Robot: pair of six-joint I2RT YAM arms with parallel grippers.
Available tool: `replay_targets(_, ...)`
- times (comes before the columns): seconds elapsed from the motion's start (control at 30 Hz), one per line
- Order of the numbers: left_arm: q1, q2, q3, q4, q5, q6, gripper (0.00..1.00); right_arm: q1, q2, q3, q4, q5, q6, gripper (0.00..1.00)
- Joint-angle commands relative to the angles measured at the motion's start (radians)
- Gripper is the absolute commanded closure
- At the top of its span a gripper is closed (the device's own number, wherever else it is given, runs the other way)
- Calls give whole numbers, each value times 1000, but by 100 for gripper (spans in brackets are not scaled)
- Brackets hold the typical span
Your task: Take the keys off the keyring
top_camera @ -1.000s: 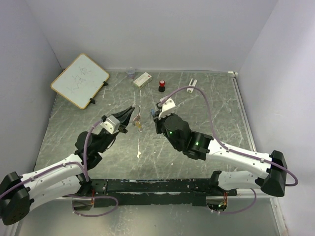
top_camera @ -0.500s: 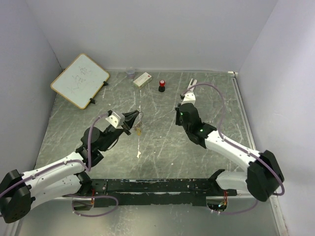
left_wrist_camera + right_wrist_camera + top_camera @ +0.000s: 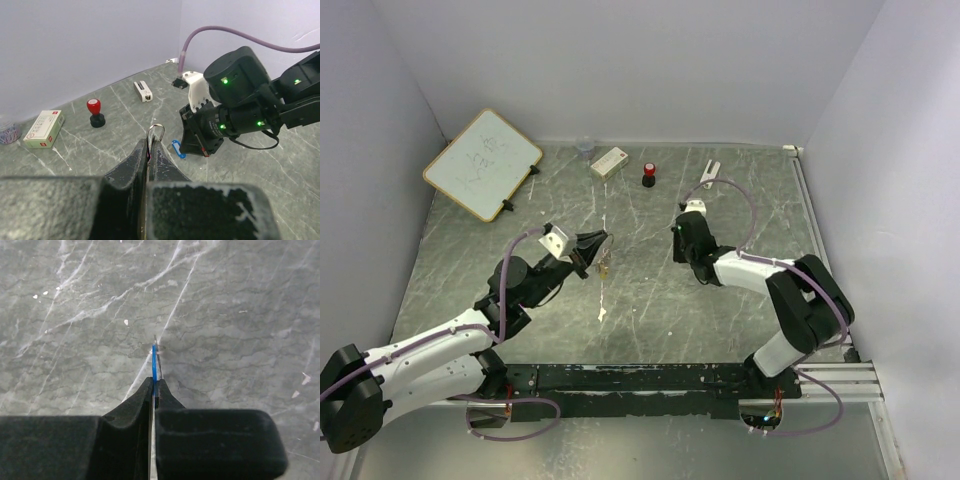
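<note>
My left gripper [image 3: 596, 243] is shut on the thin silvery keyring [image 3: 156, 132]; the ring's loop sticks out past the fingertips [image 3: 150, 142]. An orange-yellow-headed key [image 3: 604, 266] hangs under the gripper above the table. My right gripper [image 3: 682, 245] stands apart to the right, pointing down at the table. It is shut on the blue-headed key [image 3: 154, 364], held edge-on, with its tip and a small wire loop [image 3: 156, 353] at the table surface. The blue key also shows in the left wrist view [image 3: 177, 148], below the right gripper [image 3: 200, 137]. Plain metal keys are not clearly visible.
A whiteboard [image 3: 483, 163] leans at the back left. A small clear cup [image 3: 585, 148], a white box [image 3: 609, 162], a red-handled black stamp [image 3: 648, 175] and a white clip [image 3: 711, 168] stand along the back wall. Walls close in on three sides.
My right gripper has pulled away to the right from the left gripper, with the blue key in it, and dropped towards the table. My left gripper has shifted slightly right, still holding the ring.
</note>
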Motion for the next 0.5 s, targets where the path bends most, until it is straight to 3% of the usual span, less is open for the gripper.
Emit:
replay_targets(0.0,-6,-12,17,14,23,-6,93,-10,51,35,65,-34,15,100)
replay_targets(0.13,-9,-12,15,11,17,-2,93,-13,85,51,69,-25,10,99)
replay_targets(0.2,-10,-9,17,10,17,1,93,-13,93,57,73,-18,2,87)
replay_targets(0.33,-9,-8,17,10,16,4,93,-14,86,67,68,-10,-8,56)
replay_targets(0.37,-9,-9,17,9,15,4,93,-13,74,67,63,-9,-8,42)
replay_targets(0.4,-9,-11,18,8,14,4,93,-13,59,64,63,-10,-8,11)
replay_targets(0.43,-10,-12,17,7,12,5,93,-13,41,58,63,-9,-9,1)
replay_targets(0.47,-10,-12,17,4,11,7,93,-13,20,51,63,-8,-10,0)
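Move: The spot where the right hand sets the blue tag and its key lies about 3 cm ahead, 2 cm left and 3 cm below that hand. The red stamp stands some 22 cm ahead and 6 cm left, the stapler about 24 cm ahead and 9 cm right, and the left hand's keyring is roughly 11 cm back, 14 cm left and 21 cm up. From the left hand the spot is about 14 cm ahead, 13 cm right and 26 cm below. The right fingers let go of the blue tag and key at the table, swinging wide open to either side of them. Before that the hand sinks the last 1 cm or so, then edges about 1.5 cm forward and slightly left just above the marble as it opens, the wrist hardly turning. The left hand stays in place, still pinching the keyring in the air. ##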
